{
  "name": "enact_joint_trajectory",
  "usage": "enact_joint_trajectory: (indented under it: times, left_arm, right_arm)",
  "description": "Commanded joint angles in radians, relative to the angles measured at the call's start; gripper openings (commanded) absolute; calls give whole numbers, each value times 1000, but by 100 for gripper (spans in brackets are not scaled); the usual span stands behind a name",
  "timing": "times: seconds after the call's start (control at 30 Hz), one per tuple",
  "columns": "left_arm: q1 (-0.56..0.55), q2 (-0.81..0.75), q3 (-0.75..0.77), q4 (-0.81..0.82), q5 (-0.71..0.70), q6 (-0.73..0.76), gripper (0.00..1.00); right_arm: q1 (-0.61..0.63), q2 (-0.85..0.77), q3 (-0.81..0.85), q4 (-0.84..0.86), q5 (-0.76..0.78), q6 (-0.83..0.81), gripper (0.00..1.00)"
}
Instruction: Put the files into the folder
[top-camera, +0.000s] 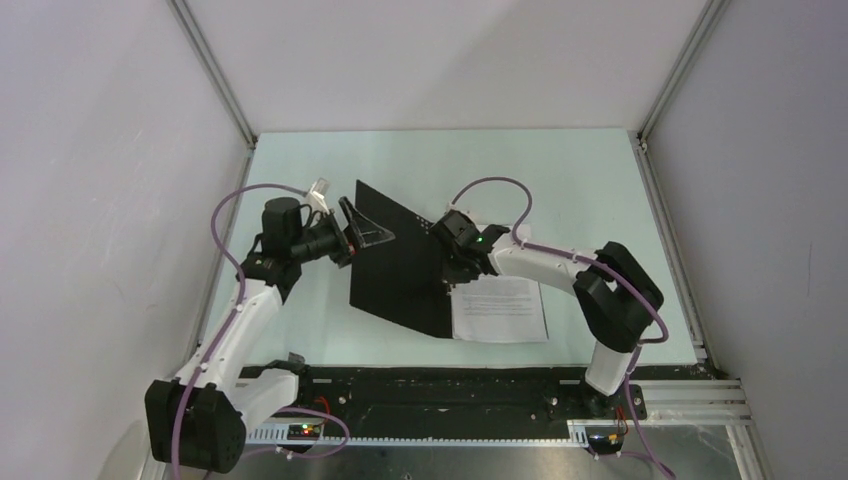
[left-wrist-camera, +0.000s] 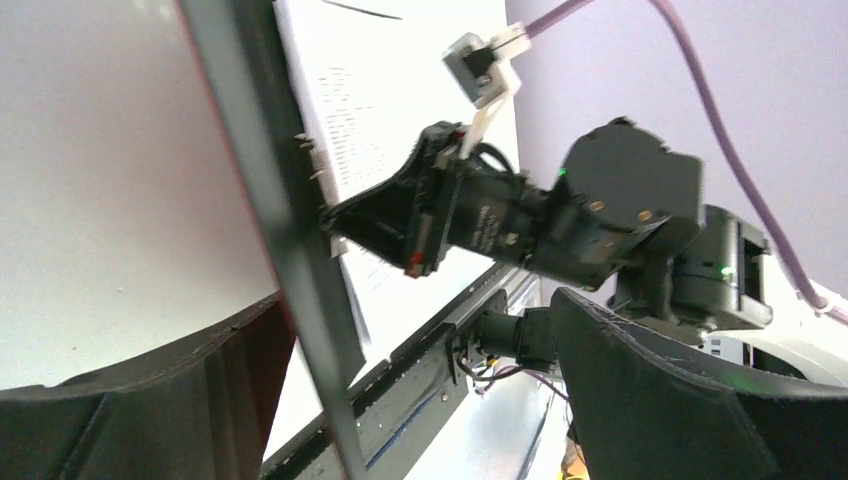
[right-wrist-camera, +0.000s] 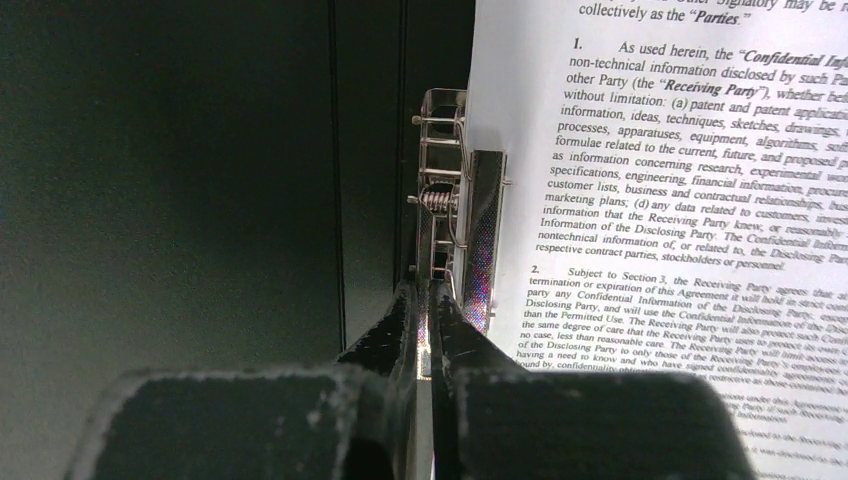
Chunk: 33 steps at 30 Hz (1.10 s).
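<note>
The folder (top-camera: 400, 262) lies open with its black inside up. Its left cover stands tilted off the table. My left gripper (top-camera: 368, 233) is open and straddles that cover's left edge (left-wrist-camera: 290, 250), which runs between the fingers with a red outer rim showing. The files (top-camera: 500, 308) are white printed paper lying flat on the folder's right side, their left edge at the metal spine clip (right-wrist-camera: 447, 190). I cannot tell how many sheets there are. My right gripper (right-wrist-camera: 428, 300) is shut on the clip's thin metal lever, and it also shows in the left wrist view (left-wrist-camera: 400, 215).
The pale green table (top-camera: 560, 180) is walled by white panels with metal corner posts. A black rail (top-camera: 450, 385) carrying both arm bases runs along the near edge. The right arm's elbow (top-camera: 615, 290) hangs just right of the paper.
</note>
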Motion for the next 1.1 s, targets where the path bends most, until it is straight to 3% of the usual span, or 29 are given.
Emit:
enact_joint_trajectory:
  times: [0.0, 0.07, 0.23, 0.33, 0.67, 0.97, 1.07]
  left_arm:
    - [-44, -30, 74, -6, -47, -11, 100]
    - [-66, -36, 92, -13, -72, -12, 100]
    - [-126, -46, 144, -35, -107, 1, 100]
    - [-144, -39, 161, -44, -111, 8, 100]
    - [-255, 29, 233, -47, -163, 38, 100]
    - [-447, 221, 355, -6, -237, 67, 100]
    - [-492, 321, 366, 108, -238, 45, 100]
  right_arm:
    - [54, 45, 10, 184, -70, 101, 0]
    - [72, 60, 10, 224, -97, 124, 1]
    - [90, 58, 10, 258, -149, 151, 43]
    - [82, 24, 8, 240, -141, 155, 56]
    - [14, -190, -89, 167, -42, 177, 68]
    - [-142, -642, -249, -59, 164, 155, 83]
    - [-209, -798, -265, -163, 216, 133, 86]
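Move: The folder's half-raised cover rests by the open left fingers, its middle some 5 cm right, 2 cm back and 9 cm below that hand; from the shut right hand it lies about 10 cm left, 3 cm ahead and 5 cm higher. The metal clip's middle is 3 cm ahead of the right fingers and a centimetre below; the papers' middle is about 10 cm to their right, level, a centimetre or two lower. Left hand pushes the cover 12 cm right, rising; right hand slides 7 cm left, opens, lifts away rightwards. ##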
